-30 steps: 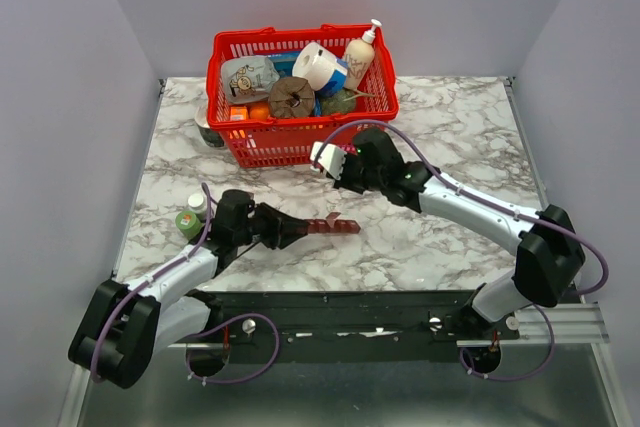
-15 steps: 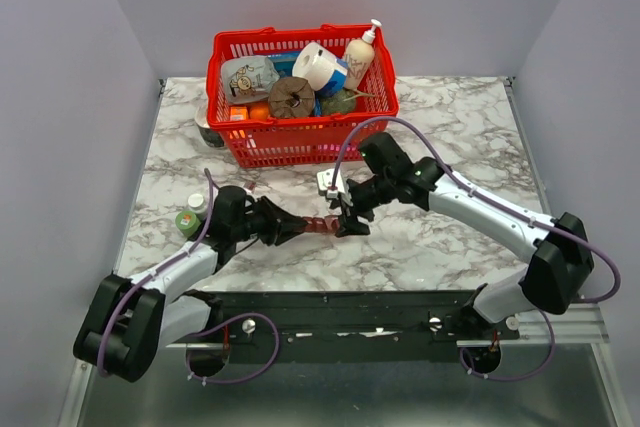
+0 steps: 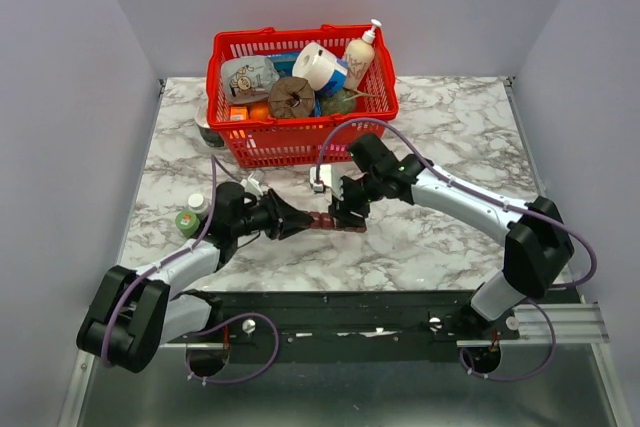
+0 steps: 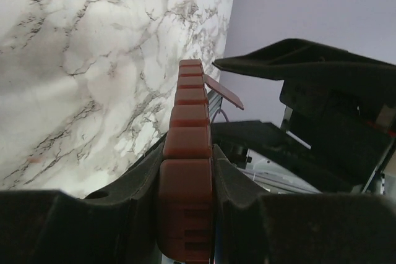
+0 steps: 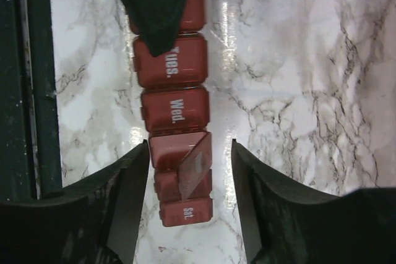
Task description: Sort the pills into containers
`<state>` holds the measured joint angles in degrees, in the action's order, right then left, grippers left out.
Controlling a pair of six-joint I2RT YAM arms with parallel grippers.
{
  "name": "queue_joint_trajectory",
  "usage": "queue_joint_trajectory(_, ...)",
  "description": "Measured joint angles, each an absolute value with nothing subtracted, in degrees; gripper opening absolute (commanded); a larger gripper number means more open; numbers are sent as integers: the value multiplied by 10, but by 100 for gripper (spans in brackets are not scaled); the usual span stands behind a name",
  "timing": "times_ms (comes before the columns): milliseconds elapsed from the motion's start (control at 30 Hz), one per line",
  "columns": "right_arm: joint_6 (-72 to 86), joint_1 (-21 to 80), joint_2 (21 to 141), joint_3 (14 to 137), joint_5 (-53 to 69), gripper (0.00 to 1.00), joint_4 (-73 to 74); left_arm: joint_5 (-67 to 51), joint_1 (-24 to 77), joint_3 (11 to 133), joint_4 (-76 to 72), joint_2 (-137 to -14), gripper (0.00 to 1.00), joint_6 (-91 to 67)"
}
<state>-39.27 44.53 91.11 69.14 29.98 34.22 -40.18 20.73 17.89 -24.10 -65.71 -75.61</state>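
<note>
The containers (image 3: 335, 221) are a dark red strip of day-labelled compartments held up above the marble. My left gripper (image 3: 298, 220) is shut on the strip's near end (image 4: 185, 208). The lid (image 5: 195, 162) of the compartment after "Wed." stands open; the other lids look closed. My right gripper (image 5: 190, 153) is open and hangs over the strip's far end (image 5: 173, 109), one finger on each side. It shows in the top view as the right gripper (image 3: 350, 209). No pills can be seen in any view.
A red mesh basket (image 3: 300, 142) full of household goods stands at the back. A small green bottle (image 3: 187, 222) and a white-capped one (image 3: 197, 204) sit beside my left arm. A dark jar (image 3: 207, 130) stands left of the basket.
My right arm has swung from beside the basket down onto the strip, and its jaws have opened. The left gripper keeps its hold and has shifted slightly.
</note>
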Motion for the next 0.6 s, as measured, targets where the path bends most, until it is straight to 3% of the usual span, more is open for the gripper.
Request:
queue_joint_trajectory(200, -368, 431, 914, 711, 274, 55, 330, -424, 207, 180, -234, -659, 0, -716)
queue_joint_trajectory(367, -359, 422, 914, 712, 260, 41, 326, -435, 207, 183, -213, -659, 0, -685)
queue_joint_trajectory(600, -354, 416, 936, 721, 236, 39, 326, -457, 207, 191, -214, -661, 0, -669)
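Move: The right hand is poised at the pill box with its fingers astride it. The half-raised Thurs. lid is directly beneath the hand point, about 1 cm down. The Wed. compartment is some 3 cm to this hand's left and the Fri. one 2 cm to its right, both level fore and aft; the red basket's middle lies roughly 24 cm ahead and 8 cm left. From the left hand, which holds the box's other end, that lid is about 8 cm right and 2 cm lower. The right hand's rear fingertip ends up against the free end of the Thurs. lid as the hand sweeps forward about 4 cm towards the basket, rising a centimetre on the way and sinking again, with its fingers narrowing to a smaller gap but not shutting. The left hand keeps its pinch on the box, draws it back some 1.5 cm and turns slightly clockwise. ##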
